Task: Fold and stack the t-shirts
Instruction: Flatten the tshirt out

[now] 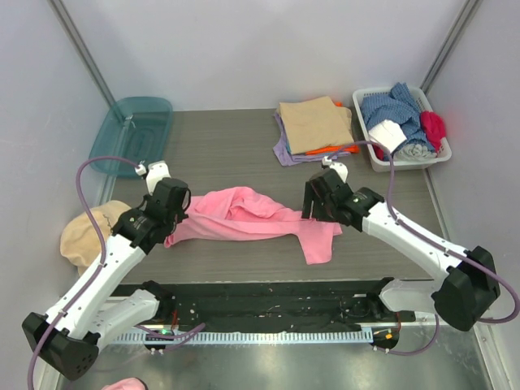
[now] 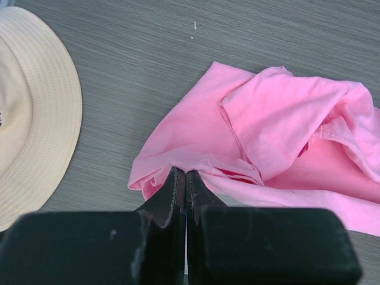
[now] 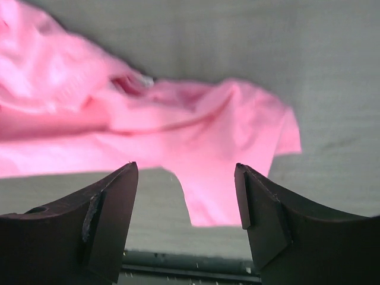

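A bright pink t-shirt [image 1: 252, 218] lies crumpled and stretched sideways across the middle of the table. My left gripper [image 1: 180, 214] is shut on its left edge; in the left wrist view the jaws [image 2: 186, 173] pinch a fold of the pink cloth [image 2: 285, 130]. My right gripper [image 1: 312, 211] hovers open above the shirt's right end. In the right wrist view its gripper [image 3: 187, 172] is wide open and holds nothing, and the pink shirt [image 3: 178, 124] lies below and beyond it. A stack of folded t-shirts stands at the back, tan [image 1: 315, 123] on top, with orange [image 1: 340, 150] and lilac [image 1: 286, 154] edges beneath.
A round tan cap [image 1: 88, 234] sits at the left table edge, close to my left arm, and shows in the left wrist view [image 2: 29, 119]. A teal tray [image 1: 130, 134] lies at the back left. A white basket [image 1: 410, 163] of mixed clothes stands at the back right.
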`<act>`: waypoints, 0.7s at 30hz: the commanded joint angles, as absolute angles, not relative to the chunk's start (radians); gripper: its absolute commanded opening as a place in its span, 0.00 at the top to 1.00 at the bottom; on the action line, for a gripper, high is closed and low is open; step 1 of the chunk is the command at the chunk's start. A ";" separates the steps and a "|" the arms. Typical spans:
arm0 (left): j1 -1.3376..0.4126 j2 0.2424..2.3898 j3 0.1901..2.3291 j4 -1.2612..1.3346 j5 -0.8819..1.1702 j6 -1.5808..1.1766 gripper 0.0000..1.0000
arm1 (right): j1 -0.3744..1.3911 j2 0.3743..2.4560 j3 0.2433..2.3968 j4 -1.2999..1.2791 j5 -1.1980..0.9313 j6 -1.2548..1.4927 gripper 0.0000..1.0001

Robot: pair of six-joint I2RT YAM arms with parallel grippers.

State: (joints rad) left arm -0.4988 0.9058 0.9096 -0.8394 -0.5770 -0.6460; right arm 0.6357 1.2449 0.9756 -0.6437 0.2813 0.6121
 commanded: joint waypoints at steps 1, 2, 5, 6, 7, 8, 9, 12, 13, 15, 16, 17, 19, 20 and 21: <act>-0.494 0.900 0.910 -0.785 -0.572 -0.637 1.00 | 0.715 1.175 0.913 -0.770 0.308 0.802 0.26; -0.494 0.900 0.907 -0.782 -0.571 -0.637 1.00 | 0.750 1.167 0.896 -0.775 0.328 0.837 0.26; -0.492 0.900 0.905 -0.778 -0.561 -0.637 1.00 | 0.793 1.137 0.812 -0.772 0.400 0.969 0.25; -0.494 0.900 0.907 -0.778 -0.558 -0.635 1.00 | 0.823 1.125 0.795 -0.782 0.426 1.006 0.25; -0.492 0.899 0.907 -0.779 -0.554 -0.634 1.00 | 0.837 1.112 0.760 -0.790 0.460 1.049 0.25; -0.492 0.899 0.905 -0.779 -0.552 -0.632 1.00 | 0.851 1.083 0.743 -0.798 0.512 1.113 0.24; -0.494 0.896 0.905 -0.781 -0.552 -0.630 1.00 | 0.865 1.068 0.726 -0.820 0.540 1.150 0.25; -0.492 0.897 0.905 -0.779 -0.546 -0.624 1.00 | 0.870 1.000 0.646 -0.853 0.598 1.235 0.24; -0.494 0.896 0.902 -0.779 -0.543 -0.623 1.00 | 0.870 0.983 0.635 -0.857 0.604 1.245 0.24; -0.492 0.899 0.904 -0.779 -0.540 -0.623 1.00 | 0.870 0.956 0.614 -0.862 0.623 1.256 0.24; -0.494 0.900 0.900 -0.779 -0.535 -0.623 1.00 | 0.870 0.954 0.609 -0.862 0.627 1.259 0.24; -0.492 0.900 0.902 -0.776 -0.532 -0.623 1.00 | 0.870 0.963 0.607 -0.859 0.632 1.258 0.24; -0.492 0.902 0.902 -0.773 -0.529 -0.624 1.00 | 0.870 0.976 0.598 -0.824 0.630 1.244 0.23; -0.494 0.900 0.902 -0.773 -0.528 -0.627 1.00 | 0.870 0.980 0.580 -0.802 0.621 1.226 0.23; -0.492 0.900 0.900 -0.775 -0.526 -0.627 1.00 | 0.868 0.980 0.568 -0.779 0.614 1.214 0.23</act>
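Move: The t-shirt's near loose corner, at the foot of the strip hanging from its right part, lies about 8 cm back, 5 cm right and some 13 cm below the open right hand. The shirt's right tip is roughly 7 cm to the hand's right and 1 cm back; the bunched fold is about 16 cm left and 5 cm ahead. From the left hand, which holds the shirt's left end, that corner is some 37 cm right, 9 cm back and well below. Bring the open right gripper back about 10 cm and down some 7 cm towards the t-shirt's near loose corner, then, late in the reach, swing it about 6 cm to the right while yawing the wrist some 20 degrees clockwise. Keep its fingers wide and ease to a stop with the corner between them. Let the left gripper keep its pinch on the shirt's left end, almost still. ##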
